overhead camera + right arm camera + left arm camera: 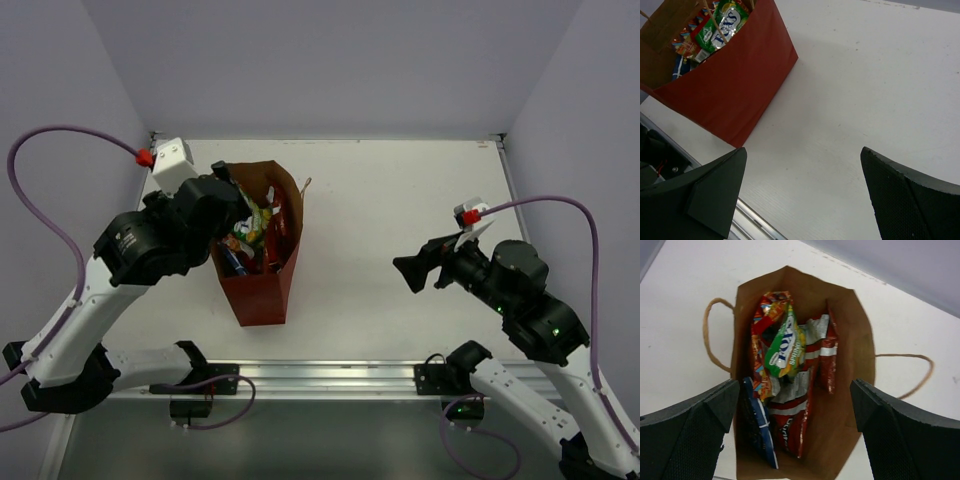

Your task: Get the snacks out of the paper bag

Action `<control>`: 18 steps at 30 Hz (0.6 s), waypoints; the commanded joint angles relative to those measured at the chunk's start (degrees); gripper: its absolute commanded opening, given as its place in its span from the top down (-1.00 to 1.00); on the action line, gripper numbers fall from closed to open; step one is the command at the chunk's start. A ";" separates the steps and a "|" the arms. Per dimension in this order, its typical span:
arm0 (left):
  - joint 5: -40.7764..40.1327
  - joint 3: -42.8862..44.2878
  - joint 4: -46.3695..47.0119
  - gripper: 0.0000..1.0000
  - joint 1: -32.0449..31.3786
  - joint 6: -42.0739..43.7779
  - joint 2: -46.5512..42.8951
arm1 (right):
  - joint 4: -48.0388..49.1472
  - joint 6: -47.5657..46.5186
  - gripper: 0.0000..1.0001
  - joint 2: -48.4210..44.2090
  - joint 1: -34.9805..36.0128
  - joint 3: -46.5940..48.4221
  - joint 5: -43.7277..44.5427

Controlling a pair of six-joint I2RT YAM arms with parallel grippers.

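Note:
The reddish-brown paper bag stands upright at the table's left middle, mouth up, snacks inside. Looking down into the paper bag, I see a green-white packet on top, a red chip bag below it, a blue packet at the left wall and another red packet at the right. My left gripper hangs open above the bag's mouth, holding nothing. My right gripper is open over bare table, well right of the bag; the green-white packet peeks out.
Thin twisted paper handles fold out on both sides of the bag. An aluminium rail runs along the near table edge. White table surface stretches between the bag and the right arm.

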 commanded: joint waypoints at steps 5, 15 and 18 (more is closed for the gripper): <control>-1.22 -13.65 -0.91 -0.99 9.67 -3.87 -2.21 | 0.95 0.67 -0.98 -0.49 0.30 0.49 -1.66; 1.32 -24.74 10.57 -0.63 15.29 2.53 -3.96 | 1.13 0.50 -0.98 -0.58 0.21 0.40 -1.92; 5.72 -27.30 16.38 -0.45 20.21 7.10 -3.70 | 0.95 0.41 -0.98 -0.58 0.30 0.58 -2.01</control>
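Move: The paper bag's left handle, sticking out from the rim, is about 9 cm to the left hand's left, 3 cm ahead and 13 cm below. From that hand the green Fox's pack in the bag lies some 5 cm ahead, 1 cm to the right and 22 cm down, and the blue pack about 4 cm back, 4 cm to the left and 24 cm down. From the right hand the handle is roughly 42 cm left, 9 cm ahead and 6 cm lower. The left hand sinks about 12 cm and shifts some 7 cm to its left, towards the bag's left handle, turning a little counter-clockwise and tipping its fingers farther down so that the handle comes between them. Over the second half of the way, the wide-open fingers start to close around the handle and bag edge, narrowing to about three quarters open without a visible grip yet. ##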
